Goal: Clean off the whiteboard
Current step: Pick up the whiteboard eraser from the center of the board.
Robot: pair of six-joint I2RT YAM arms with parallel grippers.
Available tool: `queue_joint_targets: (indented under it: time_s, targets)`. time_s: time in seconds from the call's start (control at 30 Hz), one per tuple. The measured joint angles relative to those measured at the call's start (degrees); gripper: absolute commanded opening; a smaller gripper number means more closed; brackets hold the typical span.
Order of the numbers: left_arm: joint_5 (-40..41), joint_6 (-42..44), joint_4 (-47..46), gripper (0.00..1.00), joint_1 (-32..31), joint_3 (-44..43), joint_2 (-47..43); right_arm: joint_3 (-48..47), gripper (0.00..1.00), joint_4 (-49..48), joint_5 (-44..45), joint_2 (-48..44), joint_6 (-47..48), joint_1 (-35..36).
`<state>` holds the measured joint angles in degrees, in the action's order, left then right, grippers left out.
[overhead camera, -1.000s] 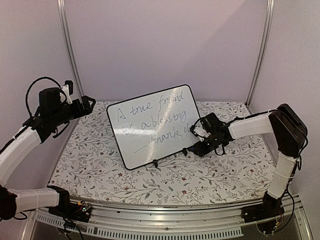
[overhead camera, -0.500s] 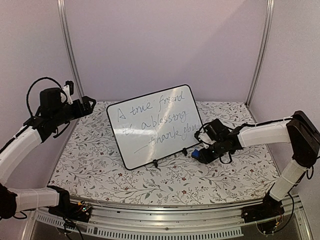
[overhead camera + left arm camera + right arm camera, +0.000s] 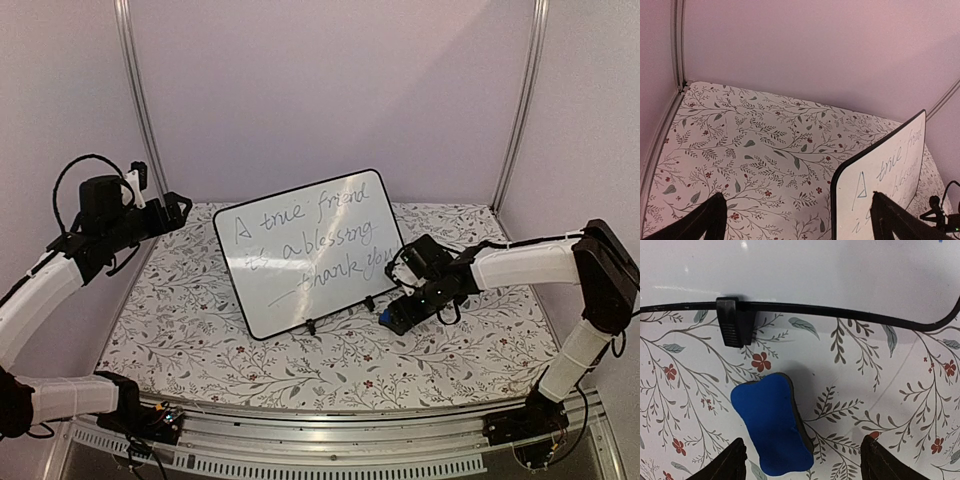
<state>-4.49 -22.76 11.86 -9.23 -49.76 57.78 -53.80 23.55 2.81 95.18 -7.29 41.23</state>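
The whiteboard [image 3: 310,255] stands tilted in the middle of the table, leaning back on small black feet [image 3: 732,320], with handwritten lines across it. A small blue eraser [image 3: 772,425] lies flat on the floral cloth just in front of the board's lower right edge [image 3: 840,310]. My right gripper [image 3: 805,462] hangs over the eraser [image 3: 385,317], open; the block sits nearer the left finger [image 3: 732,460] and neither finger touches it. My left gripper [image 3: 175,208] is raised at the far left, open and empty, looking at the board's upper left corner [image 3: 880,185].
A floral tablecloth [image 3: 200,330] covers the table. Pale walls and metal posts [image 3: 135,100] close in the back and sides. The right arm [image 3: 520,265] stretches low across the right side of the table.
My right gripper moved a short way, low over the table by the board's lower right corner. Its jaws opened wider over the eraser. The left arm stayed still.
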Motion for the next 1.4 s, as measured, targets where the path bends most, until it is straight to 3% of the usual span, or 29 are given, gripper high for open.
queue_joint_targets:
  time_s: [0.17, 0.47, 0.8, 1.4]
  targets:
    - [0.00, 0.02, 0.00, 1.00, 0.04, 0.00, 0.00, -1.90, 0.75, 0.52, -1.05, 2.19, 3.06, 0.00]
    - [-0.02, 0.02, 0.00, 1.00, 0.04, 0.00, 0.09, -4.50, 0.56, 1.05, -5.01, 5.03, 7.58, 0.00]
    - [-0.02, 0.02, 0.00, 1.00, 0.04, 0.00, 0.42, -4.85, 0.43, 1.16, -8.46, 6.58, 10.56, 0.00]
    - [-0.07, 0.02, 0.00, 1.00, 0.04, 0.00, 0.42, -4.85, 0.38, 1.33, -7.61, 6.58, 11.26, 0.00]
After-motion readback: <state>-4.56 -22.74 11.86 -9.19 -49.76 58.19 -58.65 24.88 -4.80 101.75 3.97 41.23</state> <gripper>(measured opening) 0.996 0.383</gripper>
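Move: Just to the right hand's left, some 3 cm away and 2 cm lower, lies the blue eraser, level with it fore and aft. The nearer black clip on the board's edge is about 4 cm ahead and 6 cm left, the other clip roughly 17 cm left and 1 cm back. The whiteboard's middle is some 14 cm ahead and 17 cm left. From the left hand the eraser lies about 39 cm right, 7 cm back and 26 cm down. Shifting left about 3 cm and sinking some 1.5 cm, the right hand centres itself over the eraser while turning roughly 15 degrees counter-clockwise to line its fingers up with the eraser's long sides. The fingers narrow from about three quarters open to under half and come in against both long sides at its waist, the hand then staying almost in place. ##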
